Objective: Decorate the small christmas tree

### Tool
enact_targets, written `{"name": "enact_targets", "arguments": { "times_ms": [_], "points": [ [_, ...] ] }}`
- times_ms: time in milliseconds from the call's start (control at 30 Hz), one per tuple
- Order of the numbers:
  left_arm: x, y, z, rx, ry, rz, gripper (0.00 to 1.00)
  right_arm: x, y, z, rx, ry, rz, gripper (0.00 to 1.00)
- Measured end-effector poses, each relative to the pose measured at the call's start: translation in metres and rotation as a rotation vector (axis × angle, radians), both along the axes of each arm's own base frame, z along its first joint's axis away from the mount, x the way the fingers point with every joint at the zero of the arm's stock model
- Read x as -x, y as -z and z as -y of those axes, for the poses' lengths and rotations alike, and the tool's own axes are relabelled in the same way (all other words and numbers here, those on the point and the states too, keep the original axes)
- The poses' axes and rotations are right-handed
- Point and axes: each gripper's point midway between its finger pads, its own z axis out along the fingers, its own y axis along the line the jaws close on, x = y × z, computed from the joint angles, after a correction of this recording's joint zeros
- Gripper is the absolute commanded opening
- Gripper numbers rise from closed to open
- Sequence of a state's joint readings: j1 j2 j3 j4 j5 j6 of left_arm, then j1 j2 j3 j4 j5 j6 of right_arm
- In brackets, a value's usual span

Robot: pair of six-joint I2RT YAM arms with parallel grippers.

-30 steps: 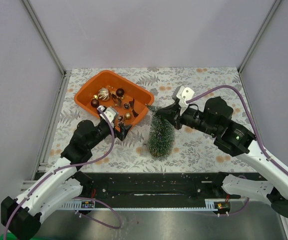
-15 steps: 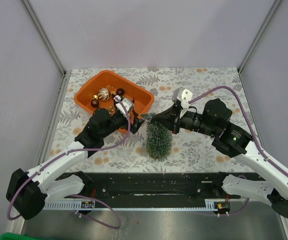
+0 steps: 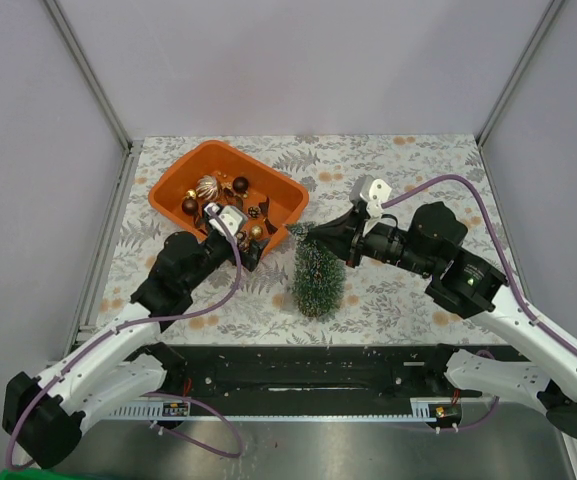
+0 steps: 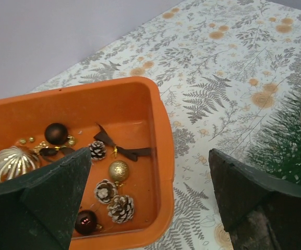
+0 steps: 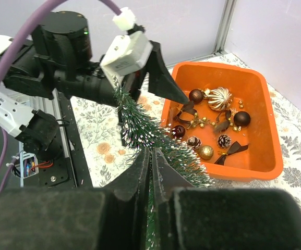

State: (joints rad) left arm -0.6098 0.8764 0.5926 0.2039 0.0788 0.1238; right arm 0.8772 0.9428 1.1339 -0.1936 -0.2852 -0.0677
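The small christmas tree [image 3: 318,280], dark green with white-frosted needles, leans on the floral table just right of the orange tray [image 3: 173,188]. My right gripper [image 3: 315,236] is shut on the tree's thin tip; in the right wrist view the closed fingertips [image 5: 151,152] pinch the top of the tree [image 5: 140,122]. My left gripper [image 3: 253,250] hangs open over the tray's near right corner, holding nothing. In the left wrist view its gripper [image 4: 149,159] straddles the tray rim [image 4: 163,156], with the tree [image 4: 291,151] at the right edge.
The tray holds a gold ribbed ball [image 4: 12,162], a small gold ball [image 4: 119,171], dark red balls [image 4: 56,133], pine cones [image 4: 121,207] and brown bows [image 4: 127,152]. Grey walls enclose the table; a black rail [image 3: 298,365] runs along its near edge.
The left arm reached right toward the tree's tip, then drew back left to the tray's near corner. The right gripper has kept hold of the tip; the tree barely shifted.
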Motion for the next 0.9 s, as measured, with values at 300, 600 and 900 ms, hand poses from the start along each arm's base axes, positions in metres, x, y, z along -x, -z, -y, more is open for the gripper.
{"name": "enact_targets", "arguments": {
  "times_ms": [300, 600, 900],
  "points": [
    [0.066, -0.012, -0.002, -0.147, 0.287, 0.082, 0.99, -0.008, 0.000, 0.003, -0.036, 0.057, -0.024, 0.11],
    [0.166, -0.060, 0.043, -0.128, 0.741, 0.236, 0.99, -0.014, 0.002, 0.003, -0.056, 0.097, -0.068, 0.11],
    [0.213, -0.126, 0.094, -0.061, 0.942, 0.323, 0.99, -0.015, 0.004, -0.009, -0.056, 0.107, -0.077, 0.09]
  ]
}}
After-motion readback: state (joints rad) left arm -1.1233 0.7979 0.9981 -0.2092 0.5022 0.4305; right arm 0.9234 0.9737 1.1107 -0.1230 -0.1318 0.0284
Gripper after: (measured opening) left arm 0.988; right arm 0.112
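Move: Back beyond the left hand's right side is the tip of the christmas tree: about 10 cm back, 7 cm right and 17 cm above. The tree's body is some 12 cm back and 12 cm right, its middle a little below hand height, while the orange box spreads about 19 cm ahead, 12 cm left and 20 cm down. From the right hand, already shut on the tree's upper part, the tip is about 6 cm left and 3 cm up. Drawing back about 21 cm from the ornament box, the empty left hand climbs some 12 cm and shifts 9 cm right, closing on the tree's tip. It swings clockwise about 55 degrees until its wide-open fingers point right; contact with the tree can't be seen. The right hand keeps its pinch, easing the tree's top barely 2 cm forward. ##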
